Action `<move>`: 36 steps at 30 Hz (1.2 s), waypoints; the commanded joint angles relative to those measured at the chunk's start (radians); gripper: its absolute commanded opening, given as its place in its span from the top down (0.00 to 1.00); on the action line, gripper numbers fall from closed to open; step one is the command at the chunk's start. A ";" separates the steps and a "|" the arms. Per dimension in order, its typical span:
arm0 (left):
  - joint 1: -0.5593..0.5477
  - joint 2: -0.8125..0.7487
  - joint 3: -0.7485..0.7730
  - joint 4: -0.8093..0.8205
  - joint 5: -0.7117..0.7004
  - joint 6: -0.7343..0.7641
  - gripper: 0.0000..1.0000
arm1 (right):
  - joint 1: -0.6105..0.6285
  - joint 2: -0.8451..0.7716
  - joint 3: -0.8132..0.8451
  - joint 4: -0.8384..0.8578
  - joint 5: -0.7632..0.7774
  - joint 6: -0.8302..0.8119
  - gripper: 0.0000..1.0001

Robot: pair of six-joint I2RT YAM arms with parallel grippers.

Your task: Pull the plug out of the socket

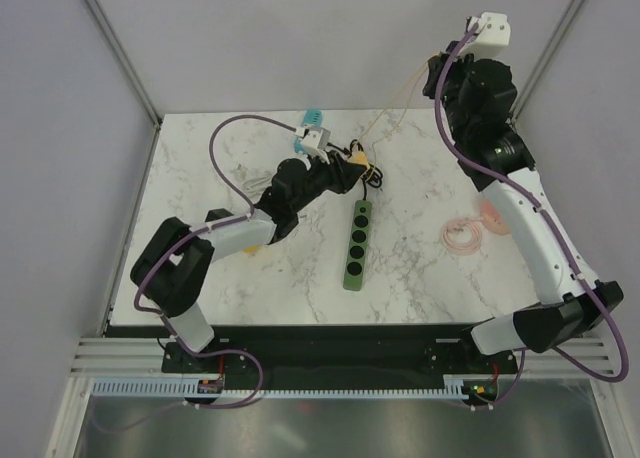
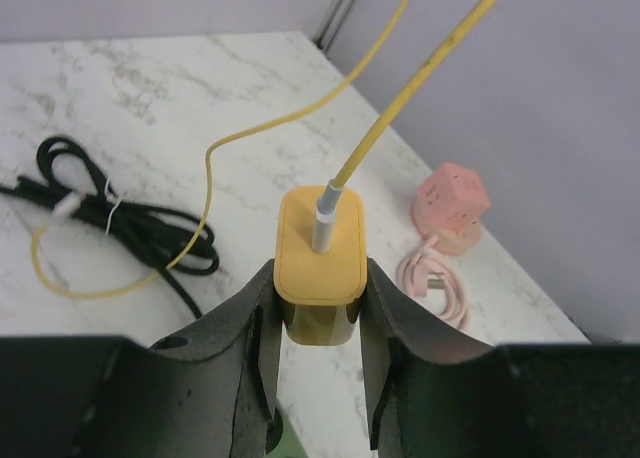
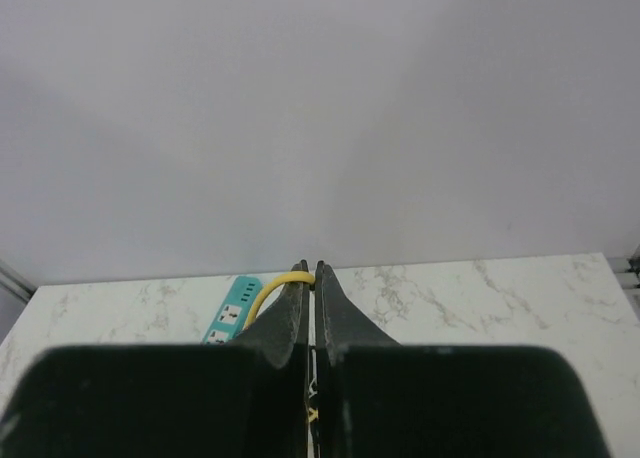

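Note:
My left gripper is shut on a yellow plug, its jaws pressing on both sides of it. The plug hangs above the marble. Its yellow cable runs up and to the right. From above, the left gripper sits just beyond the far end of the green socket strip, and the plug is apart from the strip. A sliver of the green strip shows at the bottom of the left wrist view. My right gripper, raised high at the back right, is shut on the yellow cable.
A coiled black cable lies left of the plug. A pink cube socket with a pink cable lies at the right. A teal power strip sits at the back of the table, also in the right wrist view.

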 commanded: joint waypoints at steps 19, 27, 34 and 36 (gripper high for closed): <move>-0.097 -0.062 0.303 -0.326 0.017 0.032 0.98 | -0.016 0.089 0.710 0.000 0.049 -0.133 1.00; -0.101 -0.022 0.356 -0.329 0.039 0.012 0.98 | -0.016 0.074 0.808 0.121 0.025 -0.203 1.00; -0.135 -0.020 0.390 -0.344 0.023 0.007 0.98 | -0.016 0.009 0.768 0.201 -0.010 -0.197 1.00; -0.144 -0.022 0.387 -0.347 0.019 0.009 0.98 | -0.016 0.002 0.731 0.214 -0.006 -0.204 1.00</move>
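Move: The left hand already holds the orange plug; the green socket it is being carried away from lies about 12 cm back, 1 cm right and 20 cm below it. From the left hand, the black cable is some 10 cm ahead, 4 cm right and 20 cm below. The right hand already pinches the yellow cord; from it the plug is about 5 cm back, 15 cm left and 25 cm lower, the green socket 18 cm back, 14 cm left and 45 cm below. Left holding plug, right its cord, both climb about 20 cm away from the green socket, fingers tilting up. ##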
